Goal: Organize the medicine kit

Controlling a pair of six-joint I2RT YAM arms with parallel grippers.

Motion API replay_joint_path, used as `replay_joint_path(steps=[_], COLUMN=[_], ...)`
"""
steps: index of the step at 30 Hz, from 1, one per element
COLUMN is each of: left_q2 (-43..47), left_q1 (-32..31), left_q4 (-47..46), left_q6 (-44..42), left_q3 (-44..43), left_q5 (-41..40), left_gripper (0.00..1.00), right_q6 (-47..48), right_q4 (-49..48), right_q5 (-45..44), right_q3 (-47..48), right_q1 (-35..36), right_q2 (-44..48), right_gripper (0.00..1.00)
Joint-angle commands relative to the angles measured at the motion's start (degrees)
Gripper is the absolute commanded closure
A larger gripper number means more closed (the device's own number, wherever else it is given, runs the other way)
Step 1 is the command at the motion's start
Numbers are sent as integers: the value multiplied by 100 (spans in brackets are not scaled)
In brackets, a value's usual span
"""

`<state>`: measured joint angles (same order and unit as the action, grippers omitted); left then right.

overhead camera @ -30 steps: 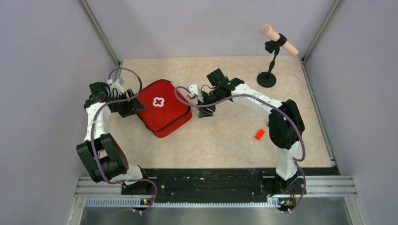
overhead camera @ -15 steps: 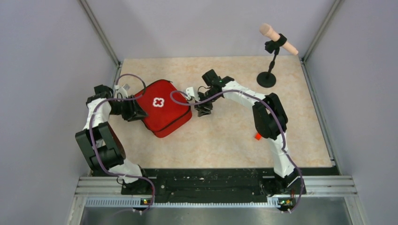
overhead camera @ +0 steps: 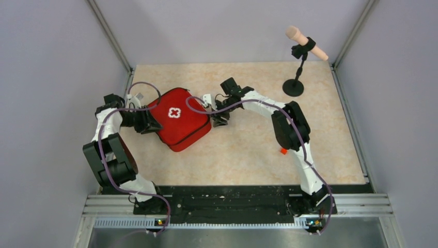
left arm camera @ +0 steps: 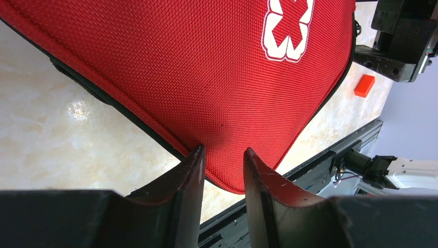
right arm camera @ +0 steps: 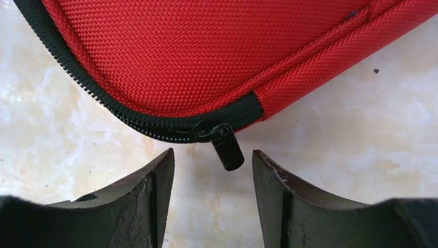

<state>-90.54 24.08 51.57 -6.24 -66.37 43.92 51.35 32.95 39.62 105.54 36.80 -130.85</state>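
The medicine kit (overhead camera: 181, 121) is a red zippered case with a white cross (overhead camera: 174, 112). It lies closed on the table, left of centre. My left gripper (overhead camera: 149, 124) is at its left corner. In the left wrist view the fingers (left arm camera: 192, 170) are still apart, their tips at that rounded corner of the kit (left arm camera: 206, 77). My right gripper (overhead camera: 217, 120) is at the kit's right corner, open. The black zipper pull (right arm camera: 228, 148) hangs off the kit's edge (right arm camera: 206, 62), just beyond the tips of the right gripper (right arm camera: 213, 153), touching neither finger.
A small red block (overhead camera: 283, 151) lies on the table, half hidden under the right arm's elbow, and shows again as a red block (left arm camera: 364, 85) in the left wrist view. A microphone on a black stand (overhead camera: 293, 87) stands at the back right. Metal rails run along the table's near edge.
The left jaws have closed in on the kit's corner. The right arm has slid left towards the kit's right corner, its elbow now over the red block, and its jaws have widened a little.
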Motion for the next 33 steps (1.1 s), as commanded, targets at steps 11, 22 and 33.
replay_joint_path(steps=[11,22,33], left_q2=[50,115,142], left_q1=[-17,-17,-26], left_q4=[38,-2,4], left_q6=[-196,-218,-258], left_q3=[131,204,265], left_q5=[237,314,435], left_gripper=[63,64,64], right_q6=[-199,-288,-728], right_q4=[-101,-152,-607], right_q5=[1314,1279,1111], right_q3=[507,5,-270], right_q1=[-168,-165,-165], right_q2=[247,922,959], right_gripper=[65,82,82])
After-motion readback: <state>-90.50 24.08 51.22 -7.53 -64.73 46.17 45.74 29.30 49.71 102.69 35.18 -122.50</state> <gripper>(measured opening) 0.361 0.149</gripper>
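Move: The near-right zipper pull of the red medicine kit is just off the right fingertips, about 1 cm ahead, 2 cm left and 1 cm below. The kit's middle lies some 17 cm left of the right hand, level with it; the far zipper pull is roughly 12 cm ahead and 13 cm left. From the left hand, the kit's middle is about 6 cm ahead, 10 cm right and 5 cm lower, the near-right pull some 8 cm ahead, 23 cm right and 7 cm lower. Lift the right gripper almost straight up, about 8 cm away from the near-right zipper pull, closing its fingers from half open to nearly shut without the pull between them. Let them tip some 10 degrees flatter towards the kit as they rise. Keep the left fingertips resting on the kit's left edge, barely shifting. ##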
